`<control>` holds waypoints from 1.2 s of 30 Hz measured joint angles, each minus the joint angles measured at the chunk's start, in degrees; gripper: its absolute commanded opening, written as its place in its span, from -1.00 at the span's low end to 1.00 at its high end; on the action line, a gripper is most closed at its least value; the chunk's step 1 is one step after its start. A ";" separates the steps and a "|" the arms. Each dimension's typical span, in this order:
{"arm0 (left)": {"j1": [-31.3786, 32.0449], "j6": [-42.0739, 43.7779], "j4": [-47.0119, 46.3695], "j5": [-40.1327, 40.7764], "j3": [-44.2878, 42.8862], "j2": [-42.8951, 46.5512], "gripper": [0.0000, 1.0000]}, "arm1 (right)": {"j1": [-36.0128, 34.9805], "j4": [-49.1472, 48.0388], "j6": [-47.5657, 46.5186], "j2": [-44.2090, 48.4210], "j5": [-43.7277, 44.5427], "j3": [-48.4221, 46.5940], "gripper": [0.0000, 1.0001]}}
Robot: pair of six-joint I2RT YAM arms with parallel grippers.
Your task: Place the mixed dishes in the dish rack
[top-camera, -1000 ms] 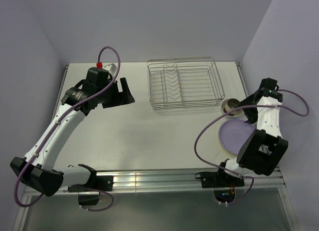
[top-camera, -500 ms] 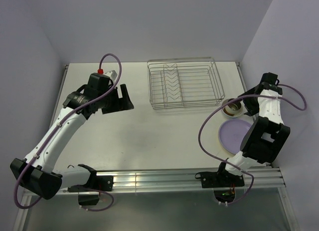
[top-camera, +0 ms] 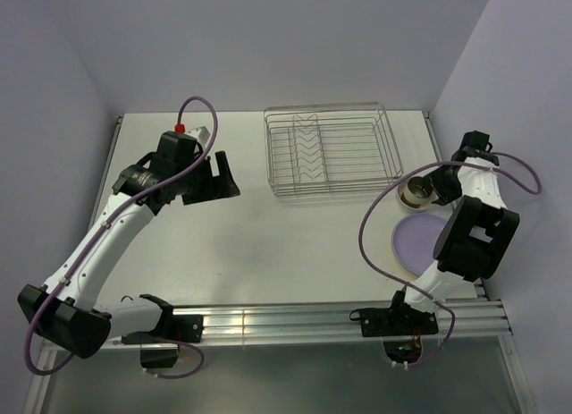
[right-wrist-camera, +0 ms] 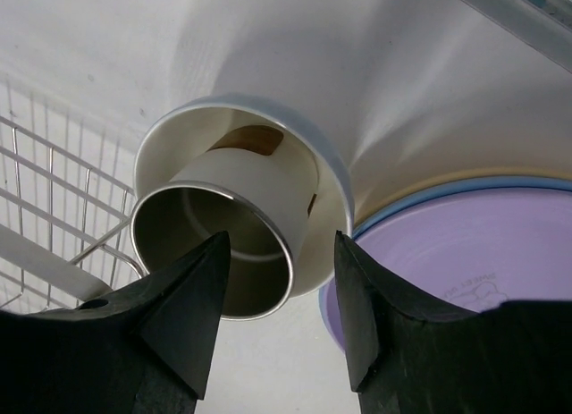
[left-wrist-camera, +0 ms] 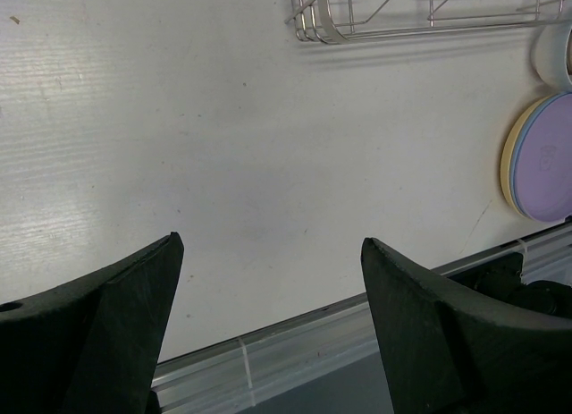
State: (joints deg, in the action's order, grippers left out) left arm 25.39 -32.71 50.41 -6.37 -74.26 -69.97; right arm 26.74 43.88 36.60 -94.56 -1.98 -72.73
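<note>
The silver wire dish rack (top-camera: 331,153) stands at the back middle, with nothing in it. To its right a small white cup (top-camera: 415,193) sits inside the white bowl (top-camera: 403,187). In front of them the lavender plate (top-camera: 416,241) lies on top of the blue and orange-yellow plates. My right gripper (top-camera: 435,189) is open beside the cup. In the right wrist view its fingers straddle the cup (right-wrist-camera: 234,231) and the bowl's near wall (right-wrist-camera: 332,195), with the lavender plate (right-wrist-camera: 483,253) to the right. My left gripper (top-camera: 225,174) is open and empty over bare table.
The left wrist view shows the rack's corner (left-wrist-camera: 357,12), the bowl (left-wrist-camera: 554,52) and the plate stack (left-wrist-camera: 547,155) at its right edge, and the table's metal front rail (left-wrist-camera: 295,342). Purple cables loop off both arms. Walls close the table's back and sides.
My right gripper has moved back, from over the plate stack up to the cup and bowl. My left gripper shifted slightly, then held still.
</note>
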 measured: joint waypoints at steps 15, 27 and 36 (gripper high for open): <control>0.00 -0.17 0.63 -0.37 -1.09 -0.02 0.75 | -2.89 -2.93 0.22 -2.62 2.95 0.42 -0.48; 0.00 -0.94 1.75 -1.84 -5.62 -0.15 0.74 | -4.42 -3.72 0.90 -2.21 4.15 2.08 -1.00; 0.00 -1.31 2.54 -4.20 -9.97 -2.99 0.69 | -5.29 2.38 1.40 6.36 8.50 1.25 -1.00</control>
State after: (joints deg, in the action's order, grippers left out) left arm 25.39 -34.02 52.95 -10.57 -84.23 -72.97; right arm 21.45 46.26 38.00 -88.20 6.52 -71.48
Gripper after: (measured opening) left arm 0.852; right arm 0.055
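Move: The cup tilted in the white bowl has its middle about 3 cm ahead of the right hand, 3 cm to its left and 4 cm below. The bowl's middle lies about 1 cm ahead, 4 cm left and 7 cm down. The purple-topped plates sit some 16 cm back, 3 cm left and 8 cm down; the dish rack's middle is roughly 13 cm ahead, 32 cm left and 5 cm lower. From the left hand the cup is about 55 cm right, 4 cm ahead and 16 cm below. The cup's back wall is taken between the right fingers, one inside the mouth and one outside: the hand eases down about 2.5 cm with a slight shift forward and left, closing from half open to shut. Still pinching, it lifts about 5 cm, drawing back 2 cm and tilting slightly. The empty, open left hand rises about 5 cm, edging right. ##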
